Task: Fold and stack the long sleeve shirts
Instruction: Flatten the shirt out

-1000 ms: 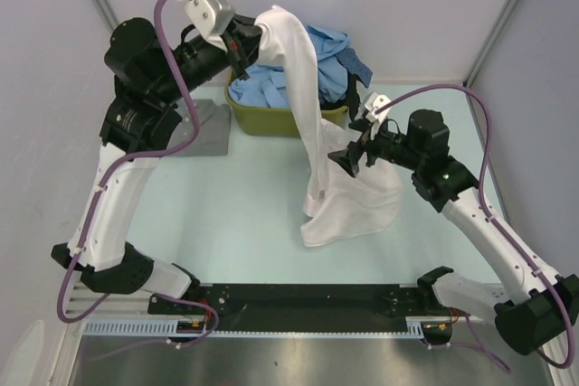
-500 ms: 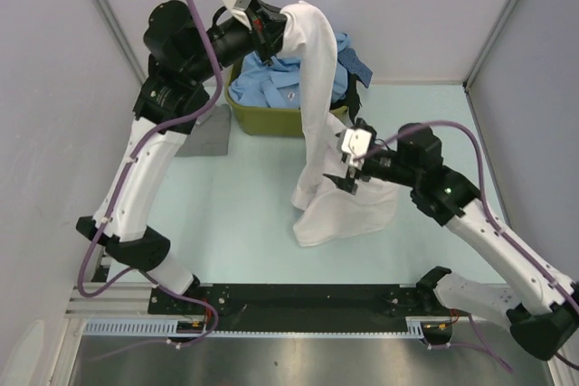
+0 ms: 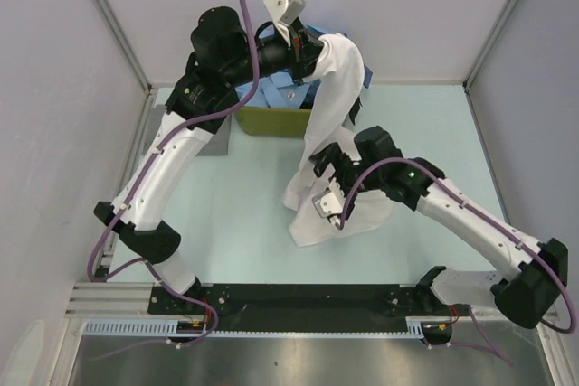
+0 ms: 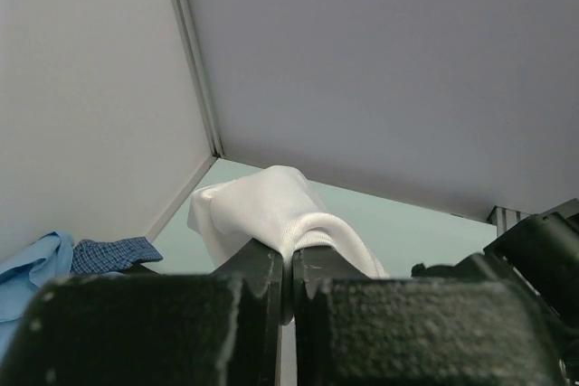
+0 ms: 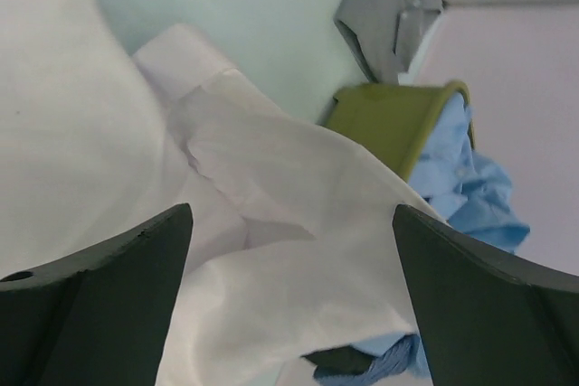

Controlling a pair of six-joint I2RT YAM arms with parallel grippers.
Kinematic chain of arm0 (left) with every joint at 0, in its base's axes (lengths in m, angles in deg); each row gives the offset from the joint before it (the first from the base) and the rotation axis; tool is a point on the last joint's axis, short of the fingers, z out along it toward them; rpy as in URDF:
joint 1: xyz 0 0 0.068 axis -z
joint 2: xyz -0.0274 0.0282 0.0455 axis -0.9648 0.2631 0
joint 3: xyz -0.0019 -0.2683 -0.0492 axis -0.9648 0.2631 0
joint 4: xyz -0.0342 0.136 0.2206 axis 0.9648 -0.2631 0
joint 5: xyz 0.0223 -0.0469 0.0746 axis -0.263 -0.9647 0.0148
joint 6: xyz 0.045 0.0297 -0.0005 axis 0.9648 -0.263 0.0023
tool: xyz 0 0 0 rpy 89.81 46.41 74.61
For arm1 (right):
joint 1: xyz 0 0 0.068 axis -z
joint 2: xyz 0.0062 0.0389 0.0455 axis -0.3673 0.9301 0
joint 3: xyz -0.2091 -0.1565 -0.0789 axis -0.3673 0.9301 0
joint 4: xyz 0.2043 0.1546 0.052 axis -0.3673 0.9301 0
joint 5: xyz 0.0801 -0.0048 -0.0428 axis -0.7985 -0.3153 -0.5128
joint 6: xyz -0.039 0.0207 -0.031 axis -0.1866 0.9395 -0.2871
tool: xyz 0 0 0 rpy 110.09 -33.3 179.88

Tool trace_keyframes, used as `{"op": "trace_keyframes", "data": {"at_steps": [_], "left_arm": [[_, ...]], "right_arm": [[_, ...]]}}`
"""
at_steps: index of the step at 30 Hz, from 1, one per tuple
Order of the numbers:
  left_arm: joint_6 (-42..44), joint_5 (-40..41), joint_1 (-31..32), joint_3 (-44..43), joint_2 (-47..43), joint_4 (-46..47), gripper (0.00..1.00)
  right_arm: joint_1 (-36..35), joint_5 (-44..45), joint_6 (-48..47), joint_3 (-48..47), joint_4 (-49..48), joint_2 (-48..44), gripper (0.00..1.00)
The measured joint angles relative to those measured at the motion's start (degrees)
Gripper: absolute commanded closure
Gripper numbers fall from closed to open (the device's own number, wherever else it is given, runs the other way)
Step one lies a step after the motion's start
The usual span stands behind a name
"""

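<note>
The white long sleeve shirt (image 3: 336, 88) hangs from my left gripper (image 3: 314, 48), which is shut on a fold of it high over the tub; its lower part lies bunched on the table (image 3: 312, 219). In the left wrist view the jaws (image 4: 289, 255) pinch the white cloth (image 4: 271, 210). My right gripper (image 3: 327, 169) is open, low beside the hanging cloth, with nothing between its fingers. In the right wrist view the white shirt (image 5: 271, 223) fills the space ahead of the wide-apart gripper (image 5: 291, 214).
An olive-green tub (image 3: 271, 121) at the back holds light blue shirts (image 5: 461, 178) and a dark checked one (image 4: 113, 253). A grey shirt (image 5: 393, 6) lies flat left of the tub. Walls enclose the table on three sides.
My left arm has lowered a little and swung right with the white shirt. The right arm has swung left and turned in toward the hanging cloth, staying open.
</note>
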Motion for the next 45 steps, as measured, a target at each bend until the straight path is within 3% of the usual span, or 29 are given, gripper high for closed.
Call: {"op": "trace_keyframes", "data": {"at_steps": [9,12,13,15,16,17,18,20,23,25,29,34,39,45], "left_arm": [[0.11,0.28,2.25,0.63,0.02,-1.99,1.0],[0.13,0.5,3.17,1.53,0.02,-2.64,1.0],[0.15,0.63,3.48,1.73,0.04,-3.08,1.0],[0.28,0.74,3.98,1.79,0.09,-3.74,1.0],[0.31,0.83,4.26,1.79,0.09,-4.07,1.0],[0.48,0.92,4.57,1.79,0.09,-4.31,0.98],[0.61,1.03,4.74,1.79,0.09,-4.46,0.86],[0.61,1.14,4.61,2.69,-0.17,-3.76,0.72],[-1.64,0.0,1.6,11.19,-3.98,0.76,0.27],[-2.95,0.57,-3.1,19.45,-8.0,5.95,0.18],[-0.11,2.27,-12.59,35.54,-17.35,7.21,0.08],[9.31,2.19,-9.25,53.16,-21.81,5.62,0.02],[14.21,3.89,-1.49,60.28,-10.49,3.96,0.01],[14.71,8.31,1.38,55.28,5.99,3.45,0.01]], "right_arm": [[-5.18,5.2,-12.55,-2.45,-2.14,10.51,0.06],[-5.42,7.37,-14.38,-4.02,-4.13,13.42,0.17],[-5.42,8.09,-15.06,-4.48,-4.9,14.14,0.35],[-5.38,9.92,-16.0,-5.64,-5.88,15.54,0.56],[-5.38,11.02,-15.85,-6.51,-6.05,16.37,0.81],[-5.38,12.33,-15.37,-7.8,-5.55,17.27,0.96],[-5.38,13.33,-14.01,-9.57,-4.52,18.16,1.0],[-4.98,14.97,-9.2,-14.6,-1.88,19.67,1.0],[-2.21,14.27,2.71,-23.67,2.99,20.04,1.0],[2.25,12.98,13.09,-30.6,7.17,19.98,1.0],[19.45,11.04,37.59,-38.23,9.62,16.61,1.0],[41.27,10.82,57.66,-30.05,14.64,7.21,1.0],[48.15,10.43,66.45,-22.62,20.37,4.15,1.0],[51.32,11.63,66.95,-21.14,25.92,4.28,1.0]]}}
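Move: The left hand already holds the white shirt aloft. From the open right hand, the hanging cloth it will pinch lies about 6 cm ahead, 5 cm left and 3 cm lower. The shirt's lying part is about 8 cm ahead, 2 cm right and 24 cm below the right hand; from the left hand, 4 cm ahead, 6 cm right and 53 cm below. The green bin's middle stands roughly 31 cm ahead, 11 cm left and 18 cm below the right hand. Forward and left the right hand eases about 7 cm to the hanging white cloth, shuts on it, then sweeps some 35 cm right, arching up and back down while its wrist turns roughly 100 degrees clockwise. The left hand dips slightly, opens and lets go, swings left, then plunges about 40 cm, fingers tipping downward, to hover open beside the shirt's left edge. ##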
